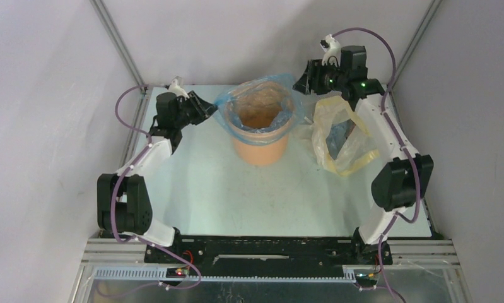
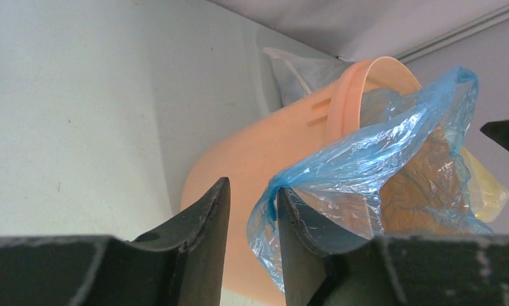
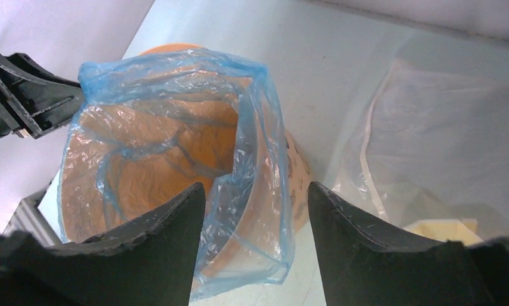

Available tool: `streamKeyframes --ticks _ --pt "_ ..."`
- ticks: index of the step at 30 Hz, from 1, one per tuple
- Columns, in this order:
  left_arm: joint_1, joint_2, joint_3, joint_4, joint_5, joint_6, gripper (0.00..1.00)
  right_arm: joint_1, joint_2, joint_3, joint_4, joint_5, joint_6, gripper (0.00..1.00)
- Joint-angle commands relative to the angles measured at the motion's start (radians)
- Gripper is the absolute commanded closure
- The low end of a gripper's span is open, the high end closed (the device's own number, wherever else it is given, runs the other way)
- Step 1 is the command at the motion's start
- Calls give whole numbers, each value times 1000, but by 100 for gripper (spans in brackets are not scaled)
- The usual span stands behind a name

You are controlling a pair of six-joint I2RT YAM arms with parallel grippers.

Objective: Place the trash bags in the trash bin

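The orange-tan trash bin [image 1: 260,144] stands upright mid-table. A light-blue trash bag [image 1: 257,101] lies opened in its mouth, with its edges spread over the rim. My left gripper [image 1: 209,111] is at the bin's left rim. In the left wrist view it [image 2: 251,191] is open, and the bag's edge [image 2: 372,150] is hooked over the tip of one finger [image 2: 302,229] beside the bin wall [image 2: 258,146]. My right gripper [image 1: 301,82] is above the bin's right rim. It [image 3: 255,188] is open, and the edge of the bag [image 3: 264,210] is just ahead of the fingers.
A larger yellowish-clear plastic bag [image 1: 339,136] lies crumpled right of the bin, under my right arm, and also shows in the right wrist view [image 3: 430,140]. Metal frame posts run along the table's back corners.
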Motion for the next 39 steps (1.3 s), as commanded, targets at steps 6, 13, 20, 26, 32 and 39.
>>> streamKeyframes --ticks 6,13,20,26,32,39 --pt "5 17 63 19 25 22 65 15 178 214 -30 -110 -4 37" --pt "5 54 87 28 55 20 68 20 239 279 16 -133 23 50" --pt "5 76 99 30 50 31 86 18 285 314 64 -102 48 95" --pt "5 112 125 25 63 29 94 11 339 344 114 -46 83 100" --pt "5 139 138 30 75 28 94 13 428 426 90 -26 96 100" --pt "5 183 171 20 102 25 94 17 482 452 59 -10 93 100"
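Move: The left gripper already has the left edge of the blue trash bag between its part-open fingers, about 1 cm ahead and 1 cm to the right. The bag's far right corner lies some 5 cm ahead of the right gripper, 3 cm to its left and 2 cm below. The bin's middle is roughly 2 cm ahead and 12 cm right of the left gripper, 12 cm below it; the clear bag is about 2 cm back and 14 cm right of the right gripper, 23 cm down. Reach the open right gripper forward and a little left, about 5 cm, to the blue bag's far right corner, shut it on the film, then carry the corner some 6 cm farther forward while lowering it about 5 cm. Meanwhile close the left gripper on the bag's left edge, easing it forward and slightly down, about 3 cm. ##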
